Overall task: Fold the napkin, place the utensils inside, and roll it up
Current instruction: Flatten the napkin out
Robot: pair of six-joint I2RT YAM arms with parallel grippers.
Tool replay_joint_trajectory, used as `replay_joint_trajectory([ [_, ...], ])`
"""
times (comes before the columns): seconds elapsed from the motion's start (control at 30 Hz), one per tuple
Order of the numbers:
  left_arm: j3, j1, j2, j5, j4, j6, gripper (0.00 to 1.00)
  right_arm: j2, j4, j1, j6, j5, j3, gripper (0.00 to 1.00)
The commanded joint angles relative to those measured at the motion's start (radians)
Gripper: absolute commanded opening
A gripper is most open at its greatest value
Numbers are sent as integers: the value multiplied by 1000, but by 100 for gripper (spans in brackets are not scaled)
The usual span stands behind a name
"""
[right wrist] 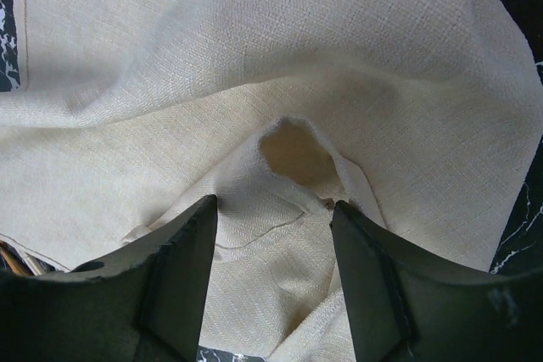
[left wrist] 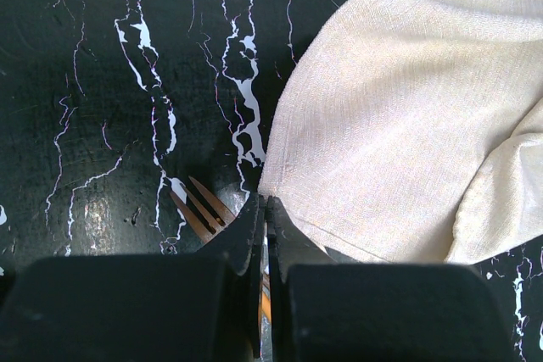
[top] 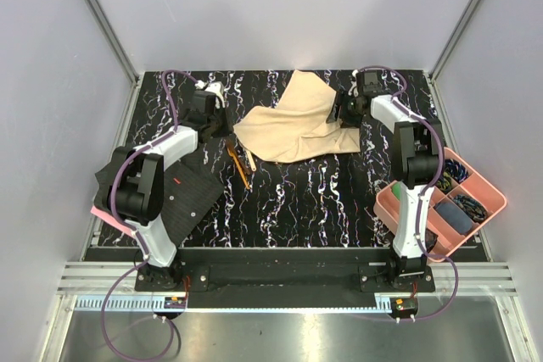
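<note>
The beige napkin [top: 293, 125] lies crumpled and partly folded at the back middle of the table. The orange-brown utensil [top: 240, 164] and the pale wooden spoon [top: 251, 161] lie just off its left front corner. In the left wrist view the orange-brown one shows fork tines [left wrist: 199, 205]. My left gripper [top: 226, 127] is shut, its tips [left wrist: 263, 208] at the napkin's corner [left wrist: 382, 125], above the fork. My right gripper [top: 344, 113] is open, and its fingers straddle a raised fold of the napkin [right wrist: 280, 150] at the cloth's right side.
A black dotted mat [top: 182, 197] with a red mark lies front left, over something pink. A pink tray [top: 383, 197] with small coloured items sits front right beside the right arm. Grey walls close in the black marbled table on three sides.
</note>
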Motion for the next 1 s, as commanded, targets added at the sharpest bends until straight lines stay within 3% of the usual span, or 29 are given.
replay_joint_trajectory([
  [0.0,4,5,-23,6,30,11,0,21,23,2,-4,-33,42,64],
  [0.17,4,5,-22,13,30,11,0,18,26,2,-11,-50,19,62],
  [0.4,1,5,-20,18,35,9,0,26,26,0,-42,-53,2,44],
  [0.63,-8,5,-28,30,46,2,0,-13,24,0,-60,-45,-7,2],
  [0.83,-28,7,-59,39,78,-17,0,-105,15,0,-65,-38,-41,0],
  [0.97,-36,13,-118,58,101,-40,0,-248,11,0,-59,-26,-78,0],
])
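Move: Between the right hand's open fingers, roughly 1 cm below the hand point, stands the raised fold in the napkin. The napkin's near right corner is some 8 cm back and 6 cm to the right of that hand. The left hand still has the napkin's left corner in its closed fingertips; from it the raised fold lies about 27 cm to the right, 3 cm farther out and a few centimetres lower. Closing from wide open to fully shut, the right fingers pinch the raised fold of the napkin while the hand settles about 1 cm down onto it. With the fold gripped, the hand comes up about 1 cm and draws back towards the robot, some 2 cm in all. The left hand holds the napkin's corner nearly still. ##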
